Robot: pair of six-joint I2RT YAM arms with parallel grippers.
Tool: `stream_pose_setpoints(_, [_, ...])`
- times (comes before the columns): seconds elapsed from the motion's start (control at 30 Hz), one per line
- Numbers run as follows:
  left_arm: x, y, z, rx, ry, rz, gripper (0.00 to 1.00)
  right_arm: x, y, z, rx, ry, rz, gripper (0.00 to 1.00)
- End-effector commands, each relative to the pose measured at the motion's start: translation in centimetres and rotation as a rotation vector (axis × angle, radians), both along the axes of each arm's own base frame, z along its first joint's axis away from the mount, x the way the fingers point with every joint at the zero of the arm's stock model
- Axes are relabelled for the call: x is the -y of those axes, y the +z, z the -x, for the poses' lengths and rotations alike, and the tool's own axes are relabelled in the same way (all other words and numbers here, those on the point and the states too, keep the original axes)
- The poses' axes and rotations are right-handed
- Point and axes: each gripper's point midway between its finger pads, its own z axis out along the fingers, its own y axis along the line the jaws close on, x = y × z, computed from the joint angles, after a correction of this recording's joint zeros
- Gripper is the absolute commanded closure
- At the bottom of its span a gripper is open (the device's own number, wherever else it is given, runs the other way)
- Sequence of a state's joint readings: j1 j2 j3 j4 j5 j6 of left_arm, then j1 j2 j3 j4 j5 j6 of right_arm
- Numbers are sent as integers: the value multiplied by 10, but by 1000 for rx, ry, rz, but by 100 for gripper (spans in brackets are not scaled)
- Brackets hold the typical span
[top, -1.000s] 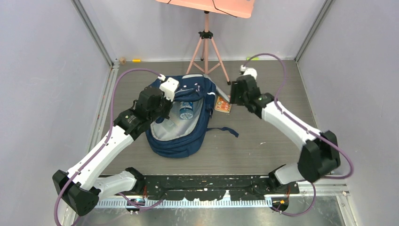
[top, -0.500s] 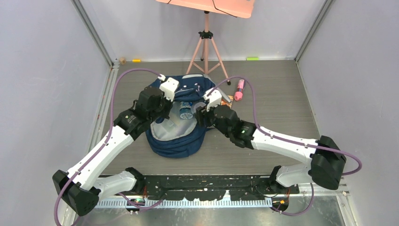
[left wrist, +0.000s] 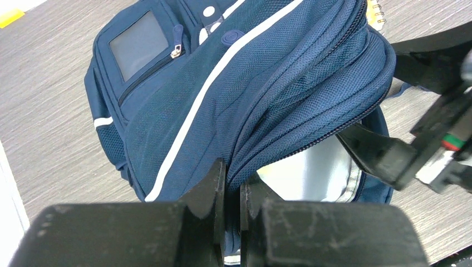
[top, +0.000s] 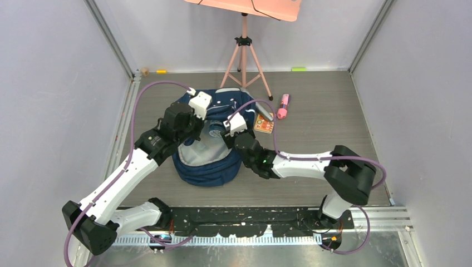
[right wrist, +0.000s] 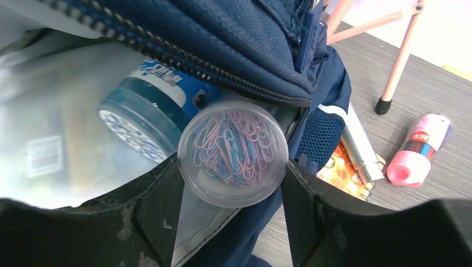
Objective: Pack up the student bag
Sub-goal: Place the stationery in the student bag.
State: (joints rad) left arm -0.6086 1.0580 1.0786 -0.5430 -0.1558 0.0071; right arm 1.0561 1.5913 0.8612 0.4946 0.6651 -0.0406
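Note:
The student bag (top: 209,164) lies open in the middle of the table, navy with white stripes and a light grey lining. My left gripper (top: 193,127) is shut on the bag's upper flap (left wrist: 222,83) at the zip edge and holds it lifted; the jaws (left wrist: 232,179) pinch the fabric. My right gripper (right wrist: 232,167) is shut on a round clear box of pink and blue paper clips (right wrist: 232,151), held at the bag's mouth (right wrist: 250,39). In the top view the right gripper (top: 225,136) hangs over the opening. A blue-capped bottle (right wrist: 139,108) lies inside.
An orange spiral notebook (top: 264,124) and a pink tube (top: 284,105) lie on the table right of the bag. A pink tripod (top: 243,50) stands behind it. A small yellow thing (top: 161,71) and a green one (top: 299,69) rest by the back wall.
My right arm has swung left from beside the notebook to the bag's opening, with the paper clip box in its jaws. The left arm has kept still, holding the flap.

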Motion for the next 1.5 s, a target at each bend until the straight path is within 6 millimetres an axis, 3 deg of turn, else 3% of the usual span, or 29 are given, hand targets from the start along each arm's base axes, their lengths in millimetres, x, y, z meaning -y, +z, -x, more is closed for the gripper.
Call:
stream_pose_setpoints(0.0, [22,70,-6,164,-41,195,100,0,29,-24,121,-122,-53,99])
stream_pose_setpoints(0.2, [21,70,-5,165,-41,196,100,-3,26,-43,159,-179,-38,99])
stream_pose_setpoints(0.27, [21,71,-5,166,-42,196,100,-5,24,-47,155,-183,-33,95])
stream_pose_setpoints(0.5, [21,72,-5,171,-42,198,100,-3,17,-43,118,-169,-43,39])
stream_pose_setpoints(0.7, [22,72,-4,168,-45,200,100,2,14,-31,82,-162,-47,12])
stream_pose_setpoints(0.87, [22,71,-5,167,-44,198,100,7,20,-21,89,-164,-58,4])
stream_pose_setpoints(1.17, [21,71,-5,167,-41,194,100,10,48,12,77,-77,-57,2])
stream_pose_setpoints(1.3, [20,72,-5,171,-39,194,100,25,60,27,53,-68,-47,2])
stream_pose_setpoints(1.47, [20,72,-5,172,-37,195,100,59,75,37,24,-116,-11,2])
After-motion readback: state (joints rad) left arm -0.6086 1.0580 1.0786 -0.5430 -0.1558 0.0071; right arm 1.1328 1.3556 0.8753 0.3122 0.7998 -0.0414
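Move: The right hand already holds the tub of paper clips in the bag's mouth; its place inside the bag is about 4 cm ahead and perhaps 1 cm lower. The blue jar lies about 6 cm to the left and 2 cm ahead. Out on the table, some 8 cm lower, are the orange notebook, 13 cm right and 3 cm ahead, and the pink tube, 20 cm right and 9 cm ahead. From the left hand, the tub's place is about 6 cm ahead, 9 cm right and 8 cm lower. Still gripping the clip tub, the right hand pushes it about 4 cm forward and slightly down under the flap beside the blue jar, turning a little clockwise, then opens wide and lets go. It backs out some 7 cm, rising about as much and drifting slightly right. The left hand stays put, keeping its pinch on the raised flap. ##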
